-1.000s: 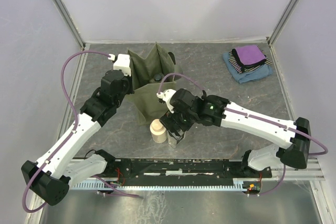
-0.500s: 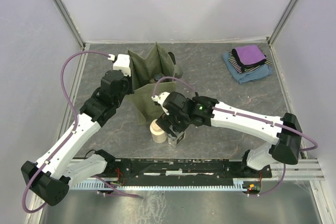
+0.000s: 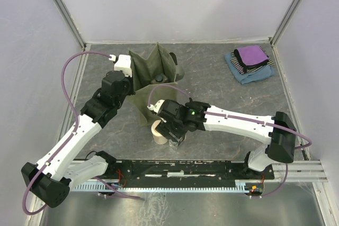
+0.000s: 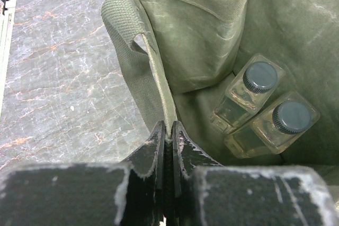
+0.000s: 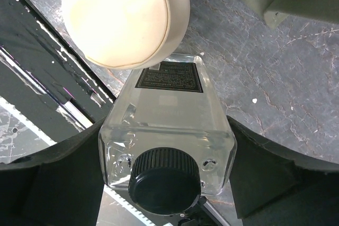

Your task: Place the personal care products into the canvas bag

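The olive canvas bag (image 3: 153, 86) stands open at mid-table. My left gripper (image 3: 130, 69) is shut on its left rim, the fabric pinched between the fingers (image 4: 167, 128) beside a handle strap (image 4: 130, 56). Two clear glass bottles (image 4: 249, 91) (image 4: 280, 125) with dark caps lie inside the bag (image 4: 206, 51). In front of the bag stands the cream jar (image 3: 158, 132) (image 5: 124, 17). A third glass bottle (image 3: 175, 142) (image 5: 167, 109) is right beside it. My right gripper (image 3: 174, 135) (image 5: 170, 125) comes down over that bottle, its fingers pressed on both sides below the black cap.
Folded blue, striped and purple cloths (image 3: 250, 63) lie at the back right. The black base rail (image 3: 185, 170) (image 5: 42, 41) runs just in front of the jar and bottle at the near edge. Walls enclose the table on three sides.
My right arm has moved down, bringing its gripper lower over the bottle by the jar. The left arm and the bag have stayed put.
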Robot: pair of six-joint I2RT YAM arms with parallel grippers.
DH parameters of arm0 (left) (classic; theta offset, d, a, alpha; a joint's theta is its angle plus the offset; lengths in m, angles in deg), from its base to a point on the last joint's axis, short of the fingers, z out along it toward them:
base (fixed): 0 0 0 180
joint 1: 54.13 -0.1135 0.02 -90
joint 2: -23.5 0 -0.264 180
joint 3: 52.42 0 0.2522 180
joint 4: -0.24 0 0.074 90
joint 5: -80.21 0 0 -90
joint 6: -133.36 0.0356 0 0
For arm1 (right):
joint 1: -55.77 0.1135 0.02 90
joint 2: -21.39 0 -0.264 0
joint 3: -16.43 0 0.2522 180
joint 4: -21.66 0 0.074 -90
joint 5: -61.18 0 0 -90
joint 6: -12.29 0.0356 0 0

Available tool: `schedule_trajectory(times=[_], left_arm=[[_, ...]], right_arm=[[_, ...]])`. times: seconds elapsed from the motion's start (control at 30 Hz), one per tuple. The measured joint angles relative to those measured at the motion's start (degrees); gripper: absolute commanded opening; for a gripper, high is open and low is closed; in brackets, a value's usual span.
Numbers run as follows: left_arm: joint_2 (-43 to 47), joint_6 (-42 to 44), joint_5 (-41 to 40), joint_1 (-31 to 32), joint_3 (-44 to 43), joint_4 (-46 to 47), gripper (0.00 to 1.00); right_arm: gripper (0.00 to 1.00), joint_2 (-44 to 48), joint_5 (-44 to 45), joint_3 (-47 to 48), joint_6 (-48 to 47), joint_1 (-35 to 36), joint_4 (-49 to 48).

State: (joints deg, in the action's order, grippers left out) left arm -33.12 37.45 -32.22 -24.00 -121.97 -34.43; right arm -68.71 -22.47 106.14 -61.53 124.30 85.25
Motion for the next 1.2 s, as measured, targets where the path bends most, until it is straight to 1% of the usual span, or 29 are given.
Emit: schedule_trajectory(times=[0.07,0.2,0.33,0.5,0.6,0.7,0.83,0.93,1.03,1.1,1.2], left_arm=[[0.0,0.0,0.0,0.0,0.0,0.0,0.11],[0.0,0.0,-0.02,0.0,0.0,0.0,0.11],[0.02,0.0,-0.15,0.0,0.0,-0.02,0.11],[0.33,-0.02,-0.31,0.0,0.0,-0.24,0.11],[0.76,-0.02,-0.57,0.0,0.0,-0.63,0.11],[1.05,-0.02,-0.98,0.0,0.0,-1.14,0.11],[1.18,-0.02,-1.25,0.0,0.0,-1.42,0.11],[1.18,-0.02,-1.31,0.0,0.0,-1.46,0.11],[1.18,-0.02,-1.27,0.0,0.0,-1.42,0.11],[1.18,-0.02,-1.07,0.0,0.0,-1.42,0.11],[1.18,-0.02,-0.76,0.0,0.0,-1.42,0.12]], right_arm=[[0.27,0.0,0.46,0.09,0.0,0.17,0.31],[0.07,0.15,1.86,0.52,0.15,0.5,1.84],[0.0,1.44,5.6,1.33,0.55,0.85,5.81],[0.0,6.1,11.72,9.05,0.83,-0.39,14.29],[0.0,8.74,15.5,18.4,0.42,-2.16,17.73],[0.0,10.05,19.61,28.35,-1.11,-3.43,18.97],[0.0,10.01,24.85,40.72,-5.77,-4.22,19.41],[0.0,9.18,27.34,47.3,-11.23,-4.39,18.25],[0.0,7.21,27.54,50.71,-15.98,-5.75,15.63],[0.0,4.17,26.27,53.72,-17.9,-7.1,14.64],[0.0,-3.37,23.3,60.13,-19.69,-8.92,13.0]])
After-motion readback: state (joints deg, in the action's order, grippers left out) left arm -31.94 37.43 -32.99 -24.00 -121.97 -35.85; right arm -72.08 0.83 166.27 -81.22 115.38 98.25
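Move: The right fingers already hold the clear bottle, still low by the table. The canvas bag it is meant for has its middle about 20 cm ahead, 7 cm left and some 2 cm higher; the white jar stands roughly 6 cm left, 1 cm ahead and 3 cm lower. From the left hand, shut on the bag's rim, the bag's middle lies about 10 cm right, 3 cm ahead and 12 cm below. Still pinching the bottle by its sides, the right fingers lift it off the table beside the white jar, up about 34 cm, drifting right at first, then sweeping forward some 13 cm and back left, to a point above the bag's height on its right. The wrist tips the fingers up from downward to forward-slanting. The left hand keeps its pinch on the rim. ##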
